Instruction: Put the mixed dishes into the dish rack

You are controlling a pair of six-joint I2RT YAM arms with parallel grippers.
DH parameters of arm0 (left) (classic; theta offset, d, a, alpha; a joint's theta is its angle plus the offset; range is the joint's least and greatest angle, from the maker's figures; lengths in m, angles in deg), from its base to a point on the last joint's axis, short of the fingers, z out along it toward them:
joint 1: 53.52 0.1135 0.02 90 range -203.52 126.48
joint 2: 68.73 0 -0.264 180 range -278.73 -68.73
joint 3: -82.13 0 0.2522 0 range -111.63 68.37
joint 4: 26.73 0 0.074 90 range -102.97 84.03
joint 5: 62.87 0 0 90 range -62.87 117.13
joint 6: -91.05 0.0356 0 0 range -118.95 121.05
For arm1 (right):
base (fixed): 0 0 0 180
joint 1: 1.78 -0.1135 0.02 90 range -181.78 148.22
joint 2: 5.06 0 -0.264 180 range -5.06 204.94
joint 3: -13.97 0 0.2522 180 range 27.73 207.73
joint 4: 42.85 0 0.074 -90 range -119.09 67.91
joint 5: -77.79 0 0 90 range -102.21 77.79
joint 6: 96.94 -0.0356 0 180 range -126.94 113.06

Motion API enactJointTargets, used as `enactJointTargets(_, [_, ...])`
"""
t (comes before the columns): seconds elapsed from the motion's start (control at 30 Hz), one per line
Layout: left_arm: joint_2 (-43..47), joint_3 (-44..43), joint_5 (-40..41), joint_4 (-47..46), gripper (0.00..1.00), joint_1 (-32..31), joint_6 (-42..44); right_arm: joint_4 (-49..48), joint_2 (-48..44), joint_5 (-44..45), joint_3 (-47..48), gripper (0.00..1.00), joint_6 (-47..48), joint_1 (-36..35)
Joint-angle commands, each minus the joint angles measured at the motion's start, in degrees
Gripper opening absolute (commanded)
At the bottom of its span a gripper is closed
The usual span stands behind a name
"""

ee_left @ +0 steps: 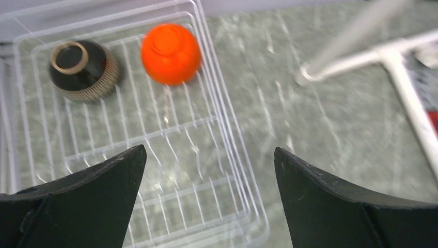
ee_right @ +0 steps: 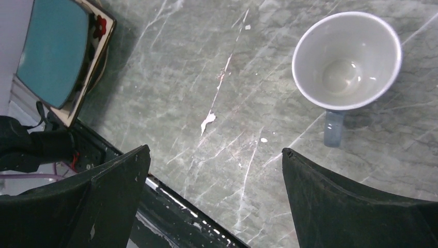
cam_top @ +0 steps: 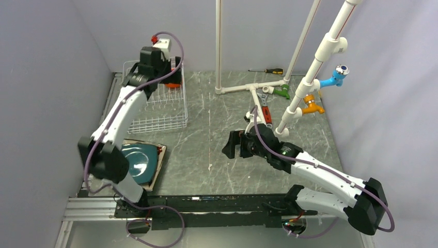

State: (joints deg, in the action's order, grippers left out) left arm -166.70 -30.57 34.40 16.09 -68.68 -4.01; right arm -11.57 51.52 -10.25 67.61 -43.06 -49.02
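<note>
In the left wrist view the white wire dish rack [ee_left: 233, 135] holds two upturned bowls at its far end: a dark brown bowl [ee_left: 82, 70] and an orange bowl [ee_left: 170, 51]. My left gripper [ee_left: 209, 155] hangs open above the rack's near right corner, holding nothing. A dark teal plate [cam_top: 138, 161] lies on a brown floral plate [cam_top: 161, 155] at the table's near left. A pale cup with a handle [ee_right: 346, 57] stands upright on the table. My right gripper [ee_right: 214, 155] is open and empty above bare table near the front edge, between the cup and the plates.
A white pipe frame [cam_top: 258, 85] stands at the back right, carrying blue [cam_top: 335, 77] and orange [cam_top: 312, 107] taps. A green tap, a screwdriver [cam_top: 268, 71] and a red-handled tool [cam_top: 264, 111] lie near it. The black rail [ee_right: 170, 206] runs along the near edge.
</note>
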Motion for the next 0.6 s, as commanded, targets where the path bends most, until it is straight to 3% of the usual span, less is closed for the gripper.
enactJointTargets(0.0, [12.6,14.3,-14.0,1.6,0.99,0.0,-9.2,0.7,2.4,-3.6,3.8,0.99,1.3,-0.8])
enactJointTargets(0.27, [31.9,36.6,-17.3,8.1,0.99,-0.2,-11.3,-1.2,8.0,2.8,5.8,0.99,-1.0,-11.8])
enactJointTargets(0.4, [37.4,41.6,-15.6,13.4,0.99,-0.3,-11.9,-6.7,11.7,-0.5,5.5,0.99,-3.7,-14.3])
enactJointTargets(0.57, [41.7,42.4,-7.5,20.8,0.99,-0.3,-14.9,-15.0,15.4,-3.3,5.2,0.99,-8.6,-14.6])
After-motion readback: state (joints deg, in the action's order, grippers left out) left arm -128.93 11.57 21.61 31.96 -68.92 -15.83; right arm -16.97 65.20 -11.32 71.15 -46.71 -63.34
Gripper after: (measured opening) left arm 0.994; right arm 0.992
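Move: The teal plate on its tray lies about 33 cm back from the left hand, 11 cm to its left and 26 cm below. In the rack, the orange bowl is some 13 cm ahead of the left hand, 5 cm left and 18 cm lower, with the brown bowl about 14 cm farther left, level with it. From the right hand the plate is roughly 43 cm left, 4 cm back and 13 cm below; the mug is about 9 cm straight ahead, 10 cm below. Back and down, fast, the empty left hand sweeps some 23 cm off the rack towards the teal plate, sinking about 11 cm and tipping nose-down roughly 25 degrees, then slowing. The right hand drifts left and a little back and down, away from the mug, turning slightly counter-clockwise. Both grippers stay wide open, touching nothing. ##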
